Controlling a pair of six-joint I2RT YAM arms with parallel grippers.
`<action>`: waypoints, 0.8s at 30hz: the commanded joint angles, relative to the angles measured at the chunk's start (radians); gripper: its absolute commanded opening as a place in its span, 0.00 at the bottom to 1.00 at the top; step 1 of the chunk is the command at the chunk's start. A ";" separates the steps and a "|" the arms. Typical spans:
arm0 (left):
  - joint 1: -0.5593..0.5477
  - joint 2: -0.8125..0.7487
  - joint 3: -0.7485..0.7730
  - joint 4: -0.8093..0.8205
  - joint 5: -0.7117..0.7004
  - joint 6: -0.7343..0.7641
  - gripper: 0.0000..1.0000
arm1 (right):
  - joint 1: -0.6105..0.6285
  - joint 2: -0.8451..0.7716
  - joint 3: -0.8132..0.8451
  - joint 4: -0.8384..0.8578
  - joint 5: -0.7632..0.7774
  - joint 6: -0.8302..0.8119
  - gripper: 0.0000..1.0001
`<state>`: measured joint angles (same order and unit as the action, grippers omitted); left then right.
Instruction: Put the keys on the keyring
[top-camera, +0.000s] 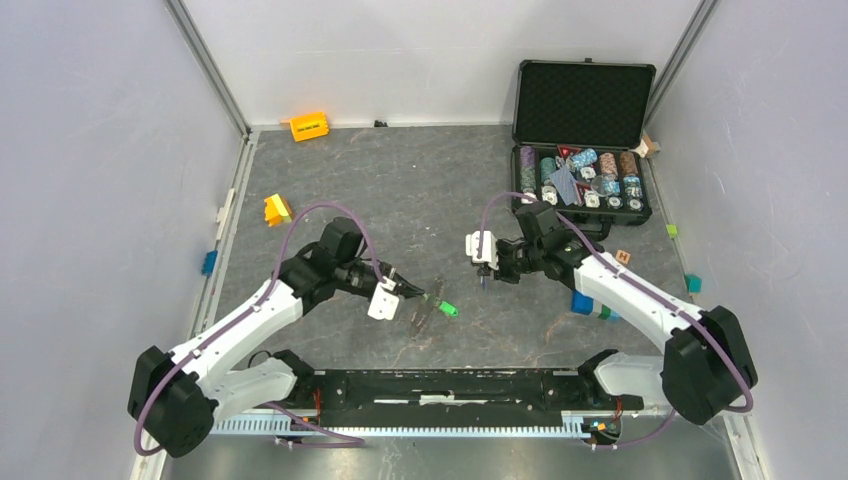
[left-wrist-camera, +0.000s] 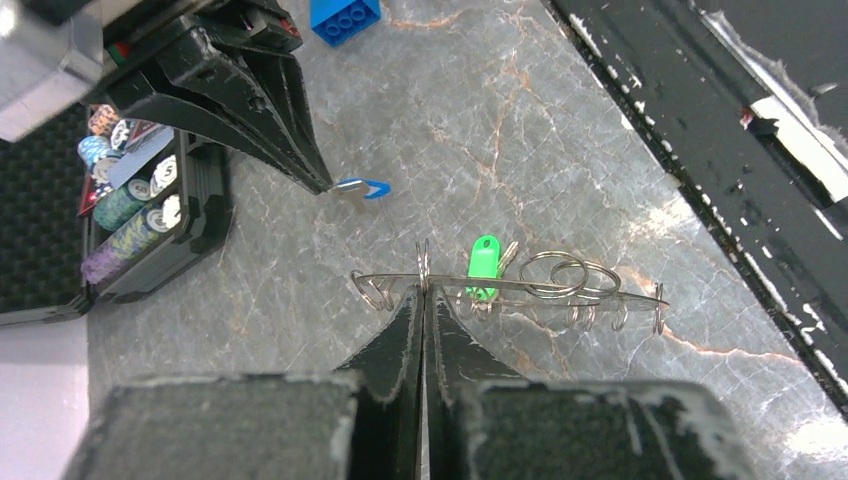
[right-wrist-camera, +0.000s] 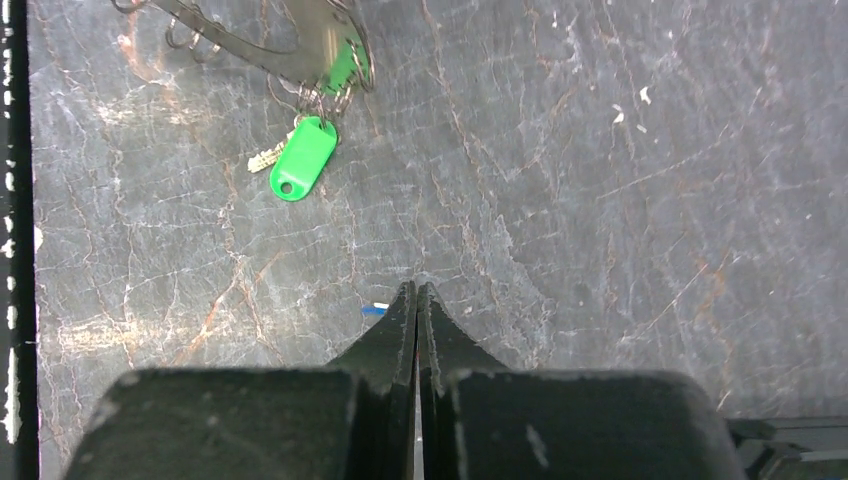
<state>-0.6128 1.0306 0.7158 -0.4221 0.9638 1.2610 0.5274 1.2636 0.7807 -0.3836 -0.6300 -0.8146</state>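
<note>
My left gripper is shut on the rim of the keyring, which shows edge-on as a thin metal band with small wire loops well above the table. The green key hangs at the keyring by small rings, its tag clear of the table. My right gripper is shut on the blue key, a short way to the right of the keyring and apart from it. Only a sliver of blue shows beside its fingertips in the right wrist view.
An open black case with poker chips stands at the back right. Blue and green blocks lie by the right arm, a yellow block and an orange one at the left. A black rail runs along the near edge.
</note>
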 joint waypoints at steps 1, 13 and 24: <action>-0.003 0.025 0.064 0.034 0.081 -0.074 0.02 | -0.004 -0.046 0.051 -0.026 -0.074 -0.081 0.00; -0.003 0.048 0.077 0.051 0.094 -0.102 0.02 | -0.004 -0.066 0.064 0.013 -0.019 -0.033 0.00; -0.002 0.011 0.032 0.060 0.073 -0.100 0.02 | -0.004 0.025 -0.057 -0.007 -0.026 -0.024 0.43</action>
<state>-0.6128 1.0779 0.7433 -0.4095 1.0039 1.1938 0.5270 1.2690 0.7551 -0.4015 -0.6285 -0.8494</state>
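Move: The right hand, holding the blue-tagged key in shut fingers some 10 cm above the bare table, has the middle of the keyring about 8 cm back, 11 cm to its left and 1 cm higher. The green-tagged key, low down by the ring, is roughly 4 cm back, 7 cm left and 9 cm below it. From the left hand, which holds the keyring by its rim, the blue-tagged key is about 7 cm ahead, 11 cm right and 8 cm lower. Upward first: the right hand lifts some 3 cm with the blue-tagged key, then turns back and sinks about 4 cm, drawing slightly back and right, while its fingers part to under half their range, ending clear of the key. The left hand keeps its pinch on the keyring and nearly stays in place, tipping about 5 degrees. ##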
